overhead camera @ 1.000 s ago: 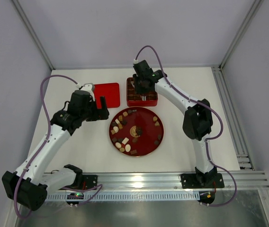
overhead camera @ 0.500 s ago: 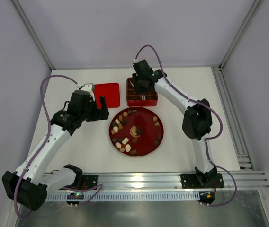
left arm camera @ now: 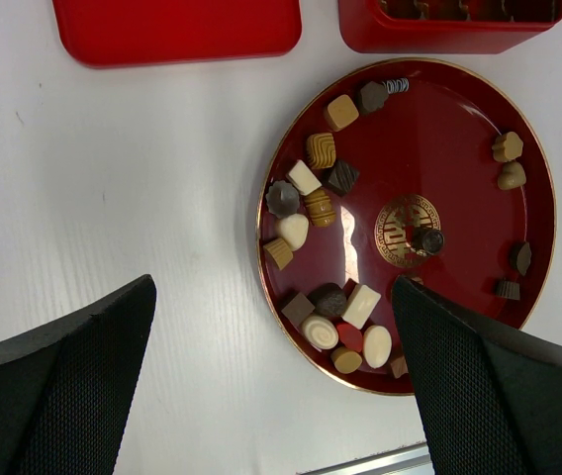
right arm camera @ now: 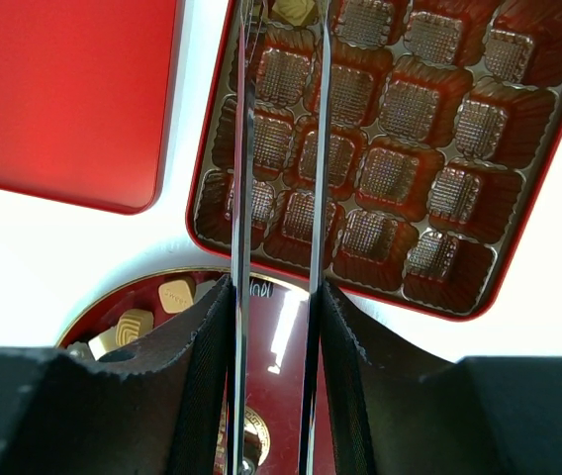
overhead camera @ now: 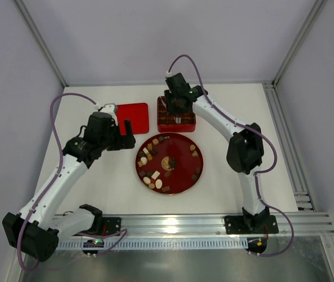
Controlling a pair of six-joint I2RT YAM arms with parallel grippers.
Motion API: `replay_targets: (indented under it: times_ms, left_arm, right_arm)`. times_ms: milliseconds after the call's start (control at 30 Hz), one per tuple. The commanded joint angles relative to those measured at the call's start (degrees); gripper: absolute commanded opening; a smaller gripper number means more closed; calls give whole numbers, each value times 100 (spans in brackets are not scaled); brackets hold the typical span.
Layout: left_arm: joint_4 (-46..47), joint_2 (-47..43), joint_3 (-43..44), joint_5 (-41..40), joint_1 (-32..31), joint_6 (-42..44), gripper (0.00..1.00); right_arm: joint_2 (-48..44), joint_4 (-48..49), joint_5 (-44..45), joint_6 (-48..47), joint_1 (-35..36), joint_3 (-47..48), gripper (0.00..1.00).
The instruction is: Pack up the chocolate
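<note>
Several pieces of chocolate (left arm camera: 311, 188), dark, tan and cream, lie on the round red plate (left arm camera: 439, 148), mostly on its left side (overhead camera: 150, 161). My right gripper (right arm camera: 274, 287) is shut on metal tweezers (right arm camera: 318, 148). Their blades reach over the red box (right arm camera: 360, 282) of brown moulded cups. One tan chocolate (right arm camera: 294, 10) sits in a far cup by the tweezer tips. In the top view that gripper (overhead camera: 177, 108) hangs over the box (overhead camera: 186, 124). My left gripper (left arm camera: 273, 297) is open above the table by the plate's left rim, holding nothing.
The flat red lid (overhead camera: 132, 117) lies left of the box, behind my left gripper (overhead camera: 123, 129). A gold emblem (left arm camera: 407, 230) marks the plate's centre. An aluminium rail (overhead camera: 214, 223) runs along the table's near edge.
The right gripper has shifted very slightly over the box. The left arm and the pieces on the plate have not moved.
</note>
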Motion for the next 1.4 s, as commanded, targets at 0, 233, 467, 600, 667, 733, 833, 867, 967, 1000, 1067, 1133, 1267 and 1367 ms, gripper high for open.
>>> replay_targets:
  times_ms: [0,233,467,600,667,733,833,867,967,1000,1067,1133,1267,1367]
  left_arm:
    - [132,-15,140,-36,-7,43,100]
    - [79,-59,202,-89,-7,60,100]
    - [-88,-129,413,-124,-7,78,100]
    - [-176,-155,492,-159,-15,69,100]
    - [-176,-182,483,-159,-15,52,100]
    - [-185,-182,474,-150,-7,25,100]
    - [-202,-182,483,-150,-7,8,100]
    - [-202,-182,492,-142,-15,8,100]
    - [-220,-199,501,-177,-7,25,100]
    - [-237,-199,501,-194,-15,25,100]
    - [-246,-190,492,-203,-15,34,100]
    - [-246,-190,492,-203,-7,34,100]
    - [-255,-199,483,-221,-7,60,100]
    - [-255,-182,483,-221,-7,78,100]
  right_arm:
    - [-749,77,53,32,48,-26,41]
    - [-1917,306,133,138,434,-1432,40]
    - [-3078,464,335,489,1339,-2997,40]
    - [-3394,526,274,761,1805,-3559,40]
    - [-3465,639,247,885,1990,-3683,41]
    - [-3413,693,177,911,2069,-3798,41]
    - [-3272,710,168,911,2219,-3754,40]
    - [-3185,719,151,894,2262,-3746,40]
    - [-3000,781,89,876,2298,-3719,39]
    - [-2965,789,71,867,2307,-3693,39]
    - [-2842,798,54,833,2316,-3614,36]
    - [-2762,763,54,815,2324,-3535,36]
    - [-2692,745,71,806,2360,-3499,36]
    - [-2648,745,54,797,2368,-3508,36]
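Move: The white block chocolate near the plate's left rim lies about 15 cm back and 11 cm to the left of the right hand, which holds the tongs, and some 13 cm below it. The striped chocolate is about 2 cm farther out and 2 cm to the right of the white block, and the dark square one about 4 cm to its right, level with it. The packing box's middle is some 2 cm ahead and 2 cm right of the right hand. From the left hand the white block lies about 6 cm right, 1 cm back and 18 cm below. Towards the white block chocolate, the right arm brings the still-gripped tongs out of the box's far left part in a quick arc: up about 5 cm while swinging back some 23 cm, then down again, drifting a little left and turning about 15 degrees counter-clockwise. It slows over the plate and lowers the tips close among the left-hand chocolates. The left hand, open and empty, rises about 2 cm. ##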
